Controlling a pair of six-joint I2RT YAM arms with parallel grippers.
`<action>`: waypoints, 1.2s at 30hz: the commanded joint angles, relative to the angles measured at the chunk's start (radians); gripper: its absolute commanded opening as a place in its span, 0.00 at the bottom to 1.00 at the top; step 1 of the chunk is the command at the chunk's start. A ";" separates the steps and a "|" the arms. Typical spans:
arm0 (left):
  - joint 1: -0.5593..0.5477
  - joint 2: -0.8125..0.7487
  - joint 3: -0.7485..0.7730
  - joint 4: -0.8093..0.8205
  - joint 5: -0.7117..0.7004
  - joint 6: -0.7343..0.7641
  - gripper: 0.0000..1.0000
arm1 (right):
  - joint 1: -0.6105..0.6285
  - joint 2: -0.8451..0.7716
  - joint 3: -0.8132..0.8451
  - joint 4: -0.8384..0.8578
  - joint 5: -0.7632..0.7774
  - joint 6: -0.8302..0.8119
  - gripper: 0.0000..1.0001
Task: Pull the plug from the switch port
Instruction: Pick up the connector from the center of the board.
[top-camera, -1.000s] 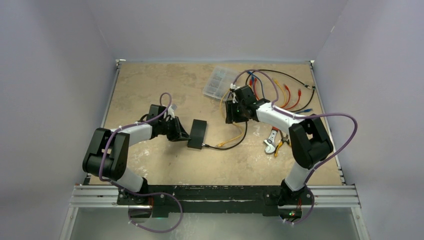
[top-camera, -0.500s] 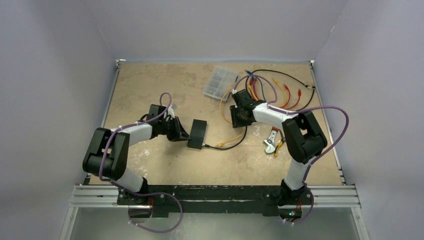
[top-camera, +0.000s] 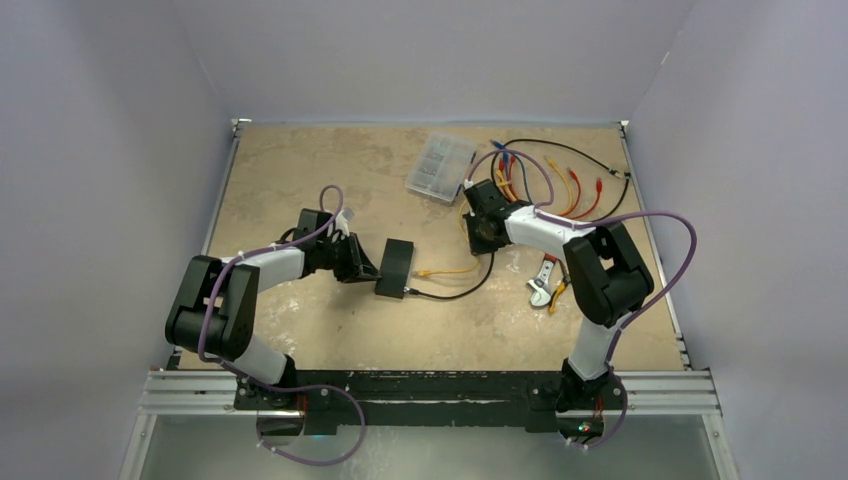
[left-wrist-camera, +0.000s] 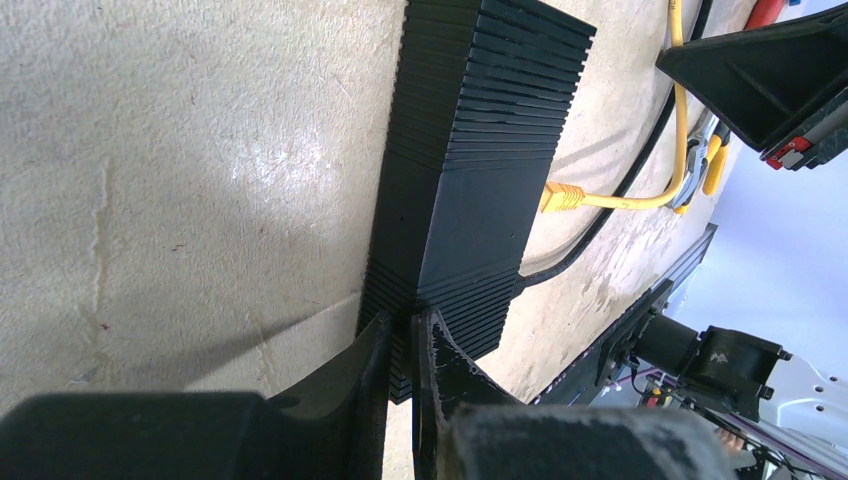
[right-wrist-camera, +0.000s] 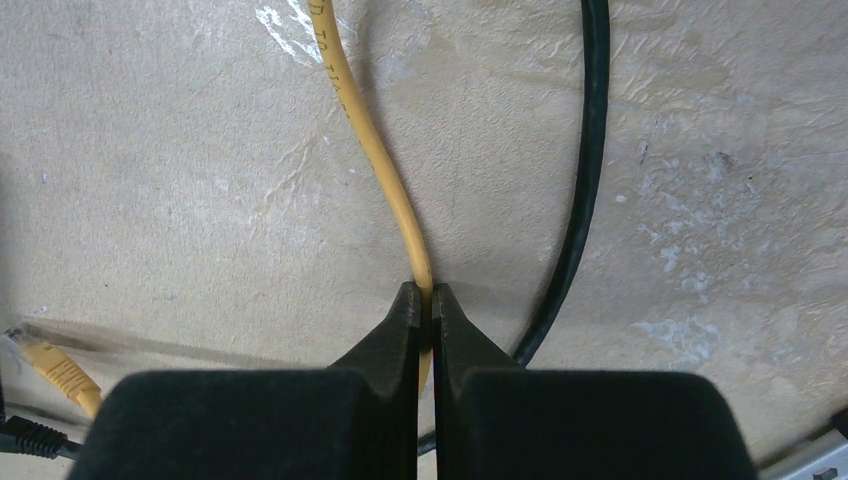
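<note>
The black switch (top-camera: 396, 267) stands on its edge mid-table, ribbed side toward the left wrist camera (left-wrist-camera: 480, 150). My left gripper (top-camera: 366, 270) is shut on its near ribbed edge (left-wrist-camera: 405, 335). A black cable (top-camera: 460, 291) runs into the switch's near end. A yellow cable (top-camera: 455, 270) lies just right of the switch, its yellow plug (top-camera: 424, 271) free on the table beside the box (left-wrist-camera: 560, 197). My right gripper (top-camera: 487, 237) is shut on this yellow cable (right-wrist-camera: 385, 190), pinching it between the fingertips (right-wrist-camera: 424, 300). The sockets themselves are hidden.
A clear compartment case (top-camera: 441, 167) sits at the back. Loose coloured cables (top-camera: 565, 185) spread at the back right. A wrench and pliers (top-camera: 545, 282) lie right of my right gripper. The black cable (right-wrist-camera: 590, 150) curves close beside my right fingers; the held yellow cable's plug (right-wrist-camera: 50, 365) lies nearby.
My right gripper has lowered and closed on the yellow cable. The cable's plug end has swung from beside the black cable to nearer the switch's middle. The left arm has not moved.
</note>
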 joint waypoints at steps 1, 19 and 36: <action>0.009 0.064 -0.036 -0.095 -0.243 0.088 0.00 | 0.000 -0.032 0.020 -0.020 0.009 -0.009 0.00; 0.009 0.060 -0.031 -0.102 -0.241 0.093 0.00 | 0.001 -0.189 0.144 -0.022 0.036 -0.018 0.00; 0.009 0.067 -0.024 -0.108 -0.236 0.105 0.00 | -0.143 -0.263 0.117 0.054 -0.108 0.093 0.00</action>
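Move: The right hand holds the yellow cable just above the board. The heap of unplugged cables lies about 14 cm ahead of it and 21 cm to its right. The freed yellow plug is some 13 cm left and 6 cm back, with the switch about 19 cm left and 5 cm back; the clear box stands 20 cm ahead and 8 cm left. From the left hand, the heap is about 22 cm ahead and 43 cm right. Keeping the yellow cable pinched between its shut fingertips, the right hand lifts it off the board, rising about 11 cm and easing some 4 cm forward while the fingers tilt outward some 15 degrees. After a short hover it starts swinging right towards the cable heap. The left fingers stay put at the near left edge of the switch. ##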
